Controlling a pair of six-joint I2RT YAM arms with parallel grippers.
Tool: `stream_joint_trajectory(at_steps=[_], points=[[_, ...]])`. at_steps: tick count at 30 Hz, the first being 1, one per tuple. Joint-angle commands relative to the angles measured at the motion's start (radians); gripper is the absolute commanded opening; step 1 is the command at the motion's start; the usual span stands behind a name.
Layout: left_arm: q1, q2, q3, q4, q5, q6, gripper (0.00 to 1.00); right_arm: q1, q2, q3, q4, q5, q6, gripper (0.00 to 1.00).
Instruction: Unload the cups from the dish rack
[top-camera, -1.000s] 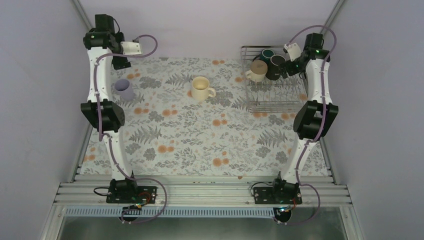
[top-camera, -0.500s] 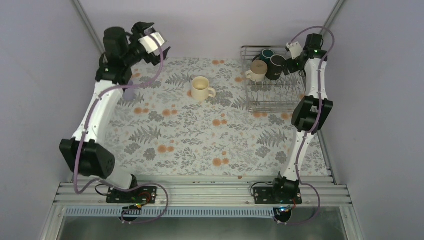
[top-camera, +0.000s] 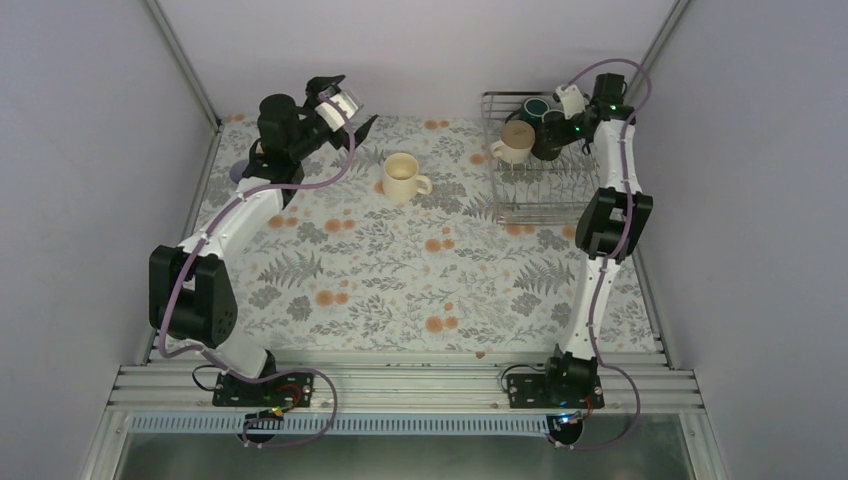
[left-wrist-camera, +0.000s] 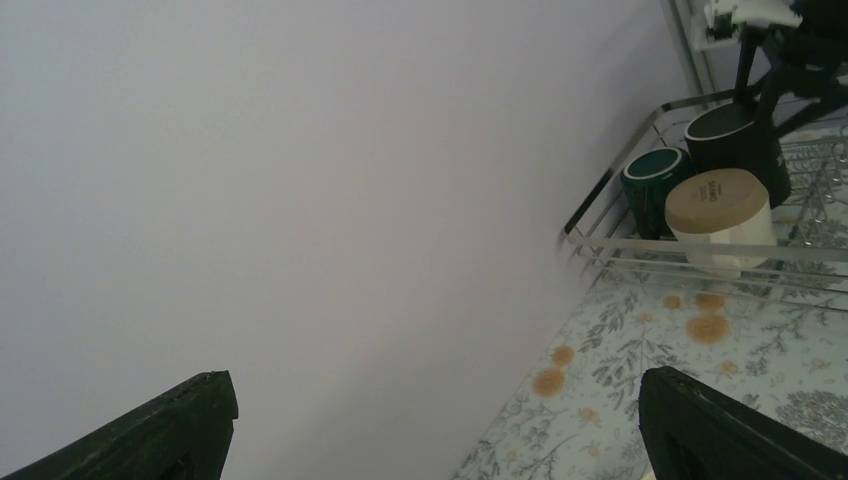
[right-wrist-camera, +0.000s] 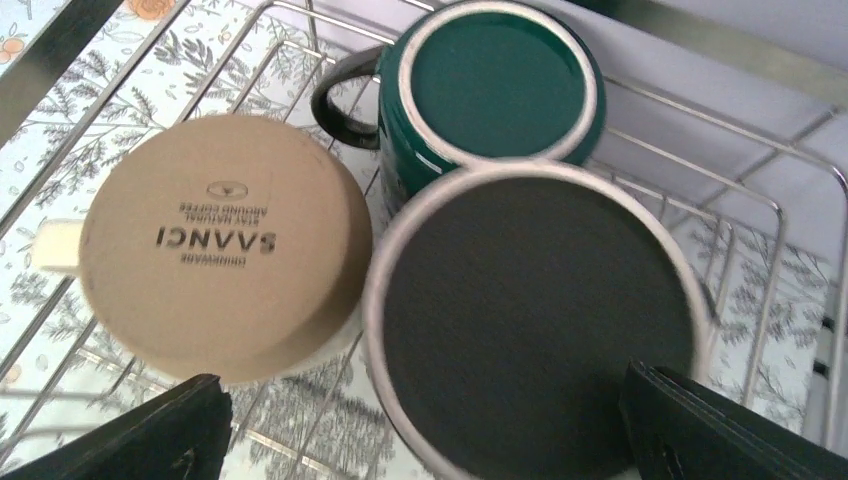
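The wire dish rack (top-camera: 548, 192) stands at the back right. It holds three upside-down cups: a cream mug (top-camera: 515, 141), a dark green mug (top-camera: 534, 105) and a tall black mug (top-camera: 551, 137). My right gripper (top-camera: 562, 104) hovers open just above them. In the right wrist view its fingers straddle the black mug's base (right-wrist-camera: 535, 310), beside the cream mug (right-wrist-camera: 225, 245) and the green mug (right-wrist-camera: 495, 85). Another cream mug (top-camera: 402, 177) stands upright on the table. A sliver of the lavender cup (top-camera: 237, 173) shows behind my left arm. My left gripper (top-camera: 348, 106) is raised, open and empty.
The left wrist view looks along the back wall toward the rack (left-wrist-camera: 610, 215) with its mugs. A floral cloth (top-camera: 400, 270) covers the table. Grey walls enclose the back and both sides. The aluminium rail with both arm bases (top-camera: 400, 385) runs along the near edge.
My left arm has swung up and right, away from the lavender cup, and now points toward the rack. The right gripper has shifted slightly left over the racked mugs.
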Motion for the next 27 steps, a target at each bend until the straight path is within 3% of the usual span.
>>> stream_joint_trajectory(at_steps=[1, 10, 15, 18, 21, 24, 26, 27], points=[[-0.002, 0.0, -0.026, 0.12, -0.005, -0.027, 1.0, 0.019, 0.055, 0.017, 0.09, -0.019, 0.057, 1.0], [-0.001, 0.005, -0.054, 0.164, -0.013, -0.05, 1.0, 0.01, 0.033, -0.03, 0.203, -0.028, 0.147, 1.0], [-0.002, 0.004, -0.045, 0.163, -0.01, -0.04, 1.0, 0.028, -0.009, -0.027, 0.101, 0.015, 0.099, 1.0], [-0.002, 0.007, -0.035, 0.154, -0.01, -0.04, 1.0, 0.014, -0.117, -0.105, 0.077, 0.016, 0.074, 1.0], [-0.004, -0.005, -0.043, 0.157, -0.008, -0.046, 1.0, 0.006, -0.326, -0.338, 0.133, 0.014, 0.046, 1.0], [-0.011, -0.012, -0.03, 0.124, -0.018, -0.04, 1.0, 0.01, -0.445, -0.406, 0.053, 0.045, 0.012, 1.0], [-0.013, -0.024, -0.031, 0.104, -0.014, -0.032, 1.0, 0.009, -0.475, -0.41, -0.047, 0.056, -0.014, 0.94], [-0.015, -0.031, -0.034, 0.096, -0.012, -0.025, 1.0, 0.009, -0.484, -0.418, -0.097, 0.065, -0.032, 0.84]])
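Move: The black cup, bottom up in the dish rack, has its middle about 4 cm straight ahead of the open right hand and roughly 5 cm below it. The green cup stands some 9 cm ahead and 4 cm left of the hand, and the tan-bottomed cup about 2 cm ahead and 9 cm left, both around 6 cm lower. From the idle left hand the black cup is about 46 cm right, 17 cm ahead and 25 cm below. With its fingers kept wide open over the near side of the black cup, the right hand first noses about 3 cm farther forward and a touch down at the cup, and lingers there without closing. It then reverses and pulls away quickly, some 10 cm back and 8 cm up, leaving the black cup behind, with next to no turn of the wrist and nothing between the fingers. ##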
